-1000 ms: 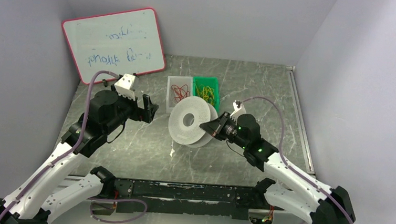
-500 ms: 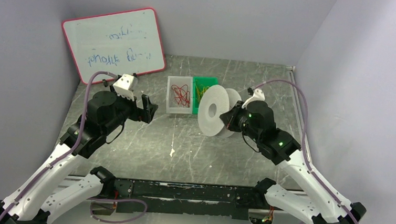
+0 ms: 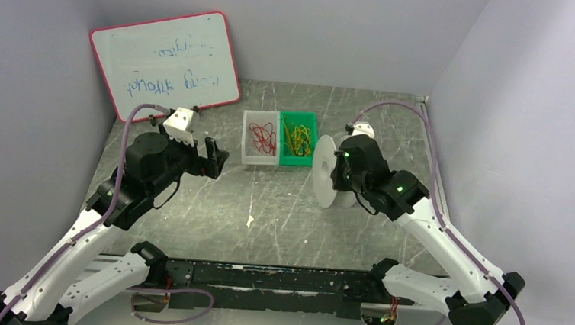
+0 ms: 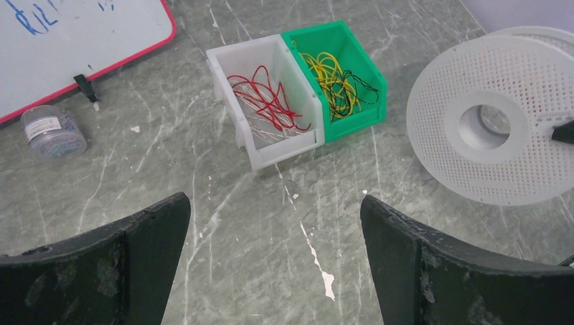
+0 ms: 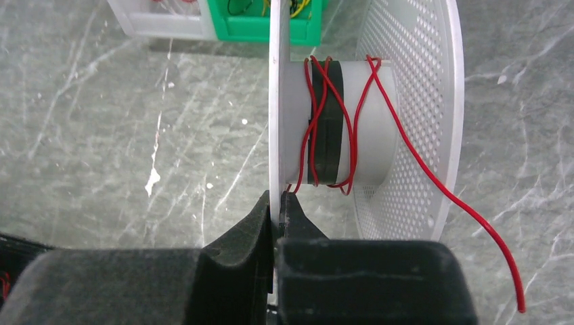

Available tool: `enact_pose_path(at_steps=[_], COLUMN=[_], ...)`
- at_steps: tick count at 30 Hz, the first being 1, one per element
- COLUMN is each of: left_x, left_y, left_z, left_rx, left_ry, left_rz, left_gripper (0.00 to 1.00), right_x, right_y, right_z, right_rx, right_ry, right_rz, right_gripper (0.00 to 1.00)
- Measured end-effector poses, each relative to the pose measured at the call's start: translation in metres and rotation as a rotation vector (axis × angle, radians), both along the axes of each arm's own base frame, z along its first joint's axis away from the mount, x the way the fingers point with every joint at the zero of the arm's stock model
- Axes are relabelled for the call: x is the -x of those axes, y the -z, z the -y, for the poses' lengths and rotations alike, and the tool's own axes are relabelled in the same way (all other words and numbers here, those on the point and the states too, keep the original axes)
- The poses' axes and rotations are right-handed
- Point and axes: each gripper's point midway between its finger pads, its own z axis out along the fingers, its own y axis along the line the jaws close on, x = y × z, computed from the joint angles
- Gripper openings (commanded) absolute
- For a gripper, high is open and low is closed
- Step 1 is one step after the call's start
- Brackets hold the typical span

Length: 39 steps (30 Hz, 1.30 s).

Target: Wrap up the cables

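Note:
A white perforated spool [image 3: 323, 173] stands on edge right of the bins, and my right gripper [image 5: 279, 200] is shut on its near flange [image 5: 277, 101]. One red cable [image 5: 325, 115] is wound a few turns around the hub. Its loose tail [image 5: 487, 230] trails off to the right. More red cables [image 4: 271, 105] lie in a white bin [image 3: 259, 157], and yellow cables [image 4: 332, 78] lie in a green bin [image 3: 297, 161]. My left gripper [image 4: 274, 203] is open above bare table, left of the bins, holding nothing.
A whiteboard with a red rim [image 3: 165, 62] leans at the back left. A small clear vial [image 4: 53, 130] lies in front of it. The enclosure's walls stand close on the left, back and right.
My right arm carried the spool to the right and away from the table's middle, turning it from face-on to edge-on. The left arm stayed still.

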Motion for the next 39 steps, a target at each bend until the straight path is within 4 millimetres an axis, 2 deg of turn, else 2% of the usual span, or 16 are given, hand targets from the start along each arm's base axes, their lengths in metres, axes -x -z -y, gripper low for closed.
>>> enact_pose_path(at_steps=[4, 7, 13, 18, 23, 30, 39], left_x=[-0.001, -0.002, -0.005, -0.006, -0.007, -0.007, -0.004], left_y=[0.0, 0.001, 0.003, 0.007, 0.01, 0.013, 0.008], left_z=[-0.002, -0.004, -0.013, -0.021, -0.028, -0.033, -0.036], left_rx=[-0.002, -0.006, -0.014, -0.025, -0.033, -0.035, -0.023], left_ry=[-0.012, -0.028, -0.084, -0.13, -0.169, -0.202, -0.208], left_rz=[0.001, 0.001, -0.007, -0.022, -0.03, -0.042, -0.029], left_gripper=[0.99, 0.98, 0.98, 0.98, 0.98, 0.98, 0.98], right_x=[0.007, 0.013, 0.029, 0.04, 0.04, 0.04, 0.029], right_y=[0.012, 0.019, 0.033, 0.035, 0.035, 0.037, 0.05], right_z=[-0.01, -0.026, -0.081, -0.127, -0.156, -0.183, -0.197], right_rx=[0.039, 0.063, 0.1, 0.081, 0.068, 0.057, 0.097], right_ry=[-0.037, -0.072, -0.156, -0.212, -0.216, -0.193, -0.13], right_rz=[-0.037, -0.053, -0.074, -0.064, -0.035, -0.001, 0.029], right_gripper=[0.0, 0.0, 0.0, 0.0, 0.0, 0.0, 0.0])
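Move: The right hand holds the spool by its left flange, the spool's middle about 5 cm ahead of it, 4 cm to its right and 4 cm below. The open table before the bins lies some 19 cm to its left, about level fore and aft and 15 cm below; the green bin is about 17 cm ahead and 9 cm left, the white bin 16 cm ahead and 20 cm left, both some 12 cm below. From the empty left hand that open patch is about 8 cm right, level fore and aft and 20 cm below. Keeping its pinch on the spool's left flange, the right hand carries the spool about 20 cm to the left, across in front of the green bin to the open table before the white one, drawing back some 4 cm at first and sinking about 5 cm in all, while its wrist turns roughly 12 degrees counter-clockwise and then partly back. The empty left hand, fingers still wide open, shifts about 3.5 cm left and swings its fingers some 12 degrees counter-clockwise. ##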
